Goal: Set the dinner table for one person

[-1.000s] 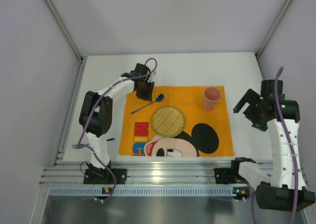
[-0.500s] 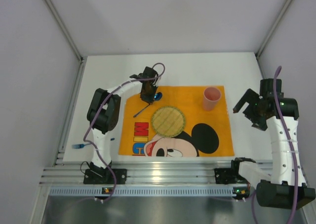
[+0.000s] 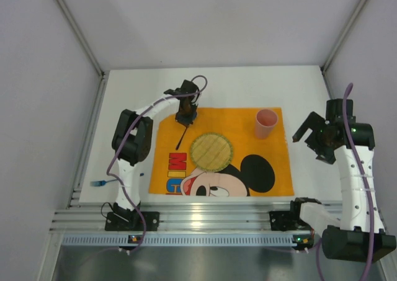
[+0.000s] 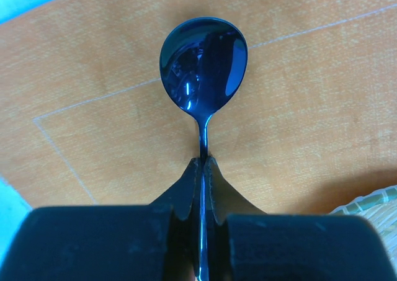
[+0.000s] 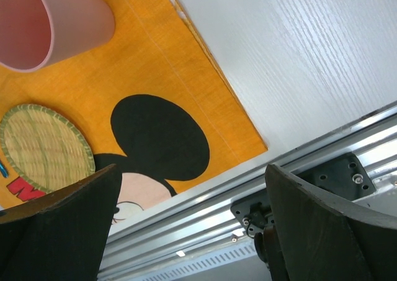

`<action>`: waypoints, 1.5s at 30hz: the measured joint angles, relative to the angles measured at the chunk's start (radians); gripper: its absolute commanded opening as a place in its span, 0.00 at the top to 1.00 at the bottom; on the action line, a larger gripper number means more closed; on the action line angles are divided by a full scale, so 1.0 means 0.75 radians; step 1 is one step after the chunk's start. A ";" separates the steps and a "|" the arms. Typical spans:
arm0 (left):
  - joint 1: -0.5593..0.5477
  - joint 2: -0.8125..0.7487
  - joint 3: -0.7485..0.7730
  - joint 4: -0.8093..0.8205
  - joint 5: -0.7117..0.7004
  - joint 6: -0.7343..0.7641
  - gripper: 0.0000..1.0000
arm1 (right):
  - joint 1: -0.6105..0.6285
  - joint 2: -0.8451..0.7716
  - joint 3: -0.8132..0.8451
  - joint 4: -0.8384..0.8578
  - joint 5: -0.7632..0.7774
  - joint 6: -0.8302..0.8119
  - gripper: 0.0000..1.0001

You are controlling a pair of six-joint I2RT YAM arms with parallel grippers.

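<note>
On the white dinner table (image 3: pixel 136 95) lies an orange cartoon-mouse mat (image 3: pixel 248 138). A dark blue spoon (image 4: pixel 203 61) is held just above the mat's far left part. My left gripper (image 4: pixel 203 163) is shut on its thin handle just behind the bowl. From above, that gripper (image 3: pixel 186 116) hides the bowl, and the spoon's handle (image 3: pixel 181 138) points toward the near edge. A round woven plate (image 3: pixel 211 151) sits mid-mat and a pink cup (image 3: pixel 266 123) stands at the mat's far right corner. My right gripper (image 3: pixel 313 135) hangs open to the right of the mat, holding nothing.
A small blue utensil (image 3: pixel 99 183) lies at the table's left edge near the left arm's base. The aluminium rail (image 5: pixel 248 188) runs along the near edge. The right wrist view also shows the cup (image 5: pixel 43 20) and the woven plate (image 5: pixel 43 147).
My left gripper moved right onto the spoon and shut on its handle. The spoon's handle swung from slanting left to pointing nearly straight toward the near edge. The right arm stayed still.
</note>
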 measured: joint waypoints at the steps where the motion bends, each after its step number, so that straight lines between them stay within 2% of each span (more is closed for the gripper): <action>1: 0.002 0.000 0.010 -0.009 -0.010 -0.002 1.00 | 0.000 0.001 -0.004 0.003 -0.001 -0.001 0.00; 7: 0.007 -0.011 0.124 -0.090 -0.013 -0.087 1.00 | 0.000 0.001 -0.007 0.015 -0.007 0.000 0.00; 12: -0.032 -0.087 0.152 -0.108 0.022 -0.313 1.00 | 0.000 0.001 0.012 0.017 -0.028 -0.001 0.00; 16: -0.174 -0.117 0.180 -0.123 0.022 -0.534 1.00 | 0.000 -0.001 0.070 0.014 -0.042 -0.007 0.00; 20: -0.427 -0.111 0.191 -0.103 0.031 -0.756 1.00 | 0.000 -0.014 0.119 0.002 -0.049 -0.035 0.00; 24: -0.608 -0.060 0.195 -0.060 0.061 -0.933 1.00 | 0.000 -0.051 0.128 -0.024 -0.053 -0.071 0.00; 31: -0.679 0.077 0.191 0.024 0.062 -1.166 1.00 | 0.011 -0.091 0.128 -0.048 -0.063 -0.116 0.00; 32: -0.682 0.087 0.184 0.037 0.060 -1.187 0.96 | 0.022 -0.093 0.128 -0.048 -0.063 -0.120 0.00; 35: -0.685 0.105 0.137 0.092 0.057 -1.233 0.64 | 0.061 -0.098 0.125 -0.048 -0.064 -0.129 0.00; 36: -0.686 0.107 0.130 0.103 0.057 -1.243 0.48 | 0.069 -0.099 0.124 -0.048 -0.064 -0.129 0.00; 38: -0.689 0.109 0.128 0.120 0.057 -1.256 0.33 | 0.081 -0.101 0.122 -0.047 -0.067 -0.130 0.00; 39: -0.691 0.109 0.130 0.122 0.053 -1.250 0.22 | 0.085 -0.103 0.116 -0.047 -0.067 -0.130 0.00; 40: -0.693 0.107 0.132 0.117 0.037 -1.249 0.16 | 0.089 -0.104 0.112 -0.051 -0.069 -0.130 0.00; 43: -0.691 0.053 0.121 0.047 -0.066 -1.259 0.12 | 0.096 -0.106 0.109 -0.052 -0.068 -0.130 0.00; 45: -0.667 -0.065 0.047 -0.008 -0.133 -1.290 0.12 | 0.096 -0.108 0.109 -0.052 -0.067 -0.130 0.00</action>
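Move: Held by the neck in the left fingers, just above the orange mat, the spoon is bound for the bare strip right of the plate, about 15 cm back and 25 cm to the right at the same height. The plate's middle lies some 11 cm back and 10 cm right of this hand; the pink cup is 30 cm right and 3 cm back. From the right hand, that strip is about 8 cm ahead, 22 cm left and 19 cm below. Lifting the spoon about 8 cm, the left hand swings right and back, over the plate's far right edge, turning it some 20–30 degrees counter-clockwise. It lowers the spoon to the mat right of the plate, opens wide to let go, then rises about 3 cm and backs off to the left. The empty, open right hand rises about 3.5 cm. ##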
